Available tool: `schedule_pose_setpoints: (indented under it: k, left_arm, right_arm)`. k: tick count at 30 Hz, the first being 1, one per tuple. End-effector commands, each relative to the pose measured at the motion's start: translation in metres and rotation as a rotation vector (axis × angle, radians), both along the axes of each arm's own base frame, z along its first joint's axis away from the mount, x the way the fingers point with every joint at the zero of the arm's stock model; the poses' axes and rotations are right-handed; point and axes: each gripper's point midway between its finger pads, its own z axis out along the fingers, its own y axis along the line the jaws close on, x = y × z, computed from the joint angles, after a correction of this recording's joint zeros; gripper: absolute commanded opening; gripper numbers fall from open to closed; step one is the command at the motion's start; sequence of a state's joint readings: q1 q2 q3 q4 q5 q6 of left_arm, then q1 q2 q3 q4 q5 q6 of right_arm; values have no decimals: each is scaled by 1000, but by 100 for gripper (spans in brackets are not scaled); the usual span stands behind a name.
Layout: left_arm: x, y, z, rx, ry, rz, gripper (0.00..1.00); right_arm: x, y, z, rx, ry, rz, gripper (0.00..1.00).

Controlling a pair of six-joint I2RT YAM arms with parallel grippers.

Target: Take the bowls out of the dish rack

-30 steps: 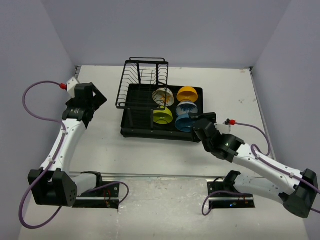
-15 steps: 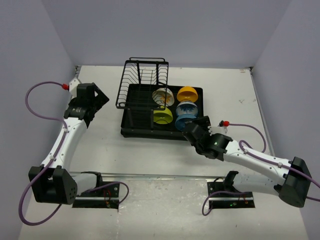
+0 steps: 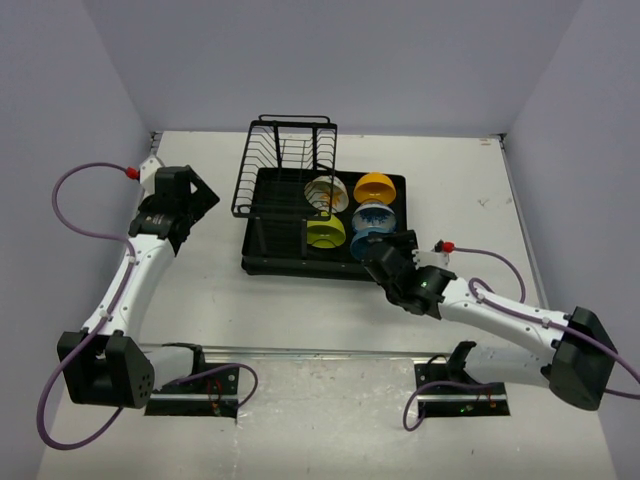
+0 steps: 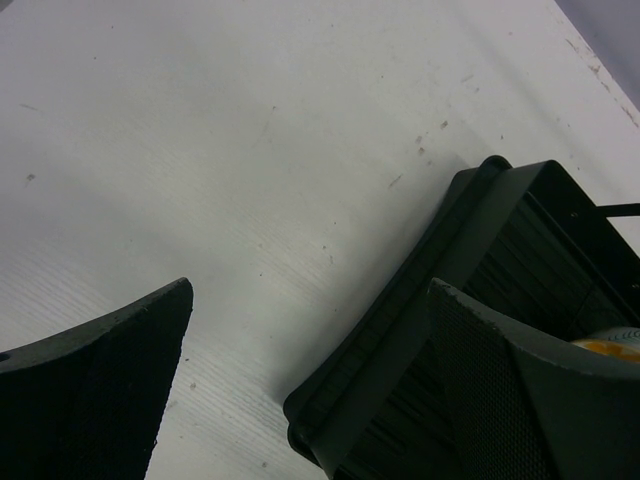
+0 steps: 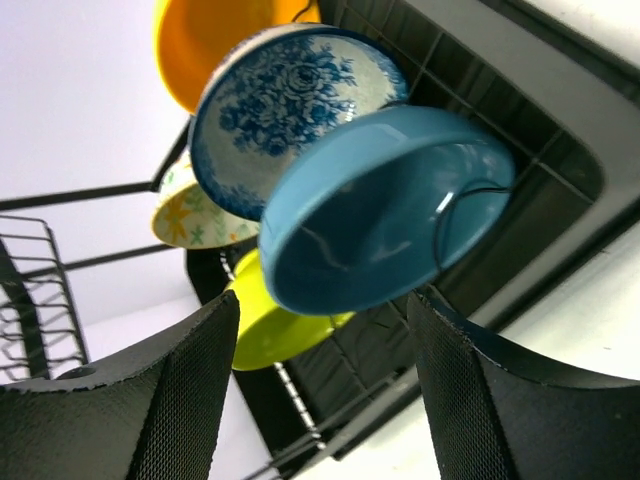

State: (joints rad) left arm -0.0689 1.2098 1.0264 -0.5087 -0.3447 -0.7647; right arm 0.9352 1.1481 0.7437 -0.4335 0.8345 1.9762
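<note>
The black dish rack (image 3: 275,250) stands mid-table and holds several bowls on edge. They are orange (image 3: 374,185), white with a coloured pattern (image 3: 326,193), pale with blue marks (image 3: 373,214), yellow-green (image 3: 326,233) and blue (image 3: 366,241). My right gripper (image 3: 385,262) hovers at the rack's front right edge, open. In the right wrist view the blue bowl (image 5: 385,205) fills the space just beyond the right gripper (image 5: 325,300), and nothing sits between the fingers. My left gripper (image 3: 196,200) is open, left of the rack. In the left wrist view the left gripper (image 4: 310,290) looks down on a rack corner (image 4: 420,300).
The upright wire plate section (image 3: 285,165) rises at the rack's back left. A metal rail (image 3: 320,352) runs along the near table edge between the arm bases. Purple cables (image 3: 75,215) loop beside each arm. Grey walls close in the table on the left, right and back.
My right arm has come down a little, keeping its gripper at the rack's front edge by the blue bowl. The left arm has barely shifted.
</note>
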Motion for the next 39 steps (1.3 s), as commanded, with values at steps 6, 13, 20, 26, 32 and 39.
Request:
schedule_pose_setpoints:
  k: [6, 13, 20, 26, 32, 39]
  left_arm:
    - [9, 0, 22, 15, -68, 1, 100]
    - [8, 1, 20, 18, -66, 6, 100]
    - [7, 4, 24, 30, -71, 13, 100]
    - [2, 8, 25, 50, -64, 20, 100]
    - [0, 4, 19, 28, -61, 16, 100]
    - [-2, 5, 18, 31, -61, 18, 100]
  right_arm:
    - [35, -5, 32, 237, -108, -129, 69]
    - [49, -8, 30, 240, -103, -132, 68]
    - [59, 2, 24, 259, -84, -138, 60]
    - [61, 1, 18, 251, -73, -160, 51]
    - [59, -1, 11, 250, -68, -163, 35]
    - [53, -7, -1, 264, -56, -179, 5]
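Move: The blue bowl, tipped on edge with its mouth towards the robot, has its middle about 5 cm ahead of the right hand, 4 cm to its right and 3 cm below. The flowered bowl stands some 6 cm beyond it; the green bowl lies roughly 8 cm ahead and 7 cm left of the right hand, equally low. From the left hand the blue bowl is about 43 cm right, 8 cm back and 6 cm lower. The right hand arcs about 5 cm forward, up then down, and closes its fingers on the blue bowl's left rim. ##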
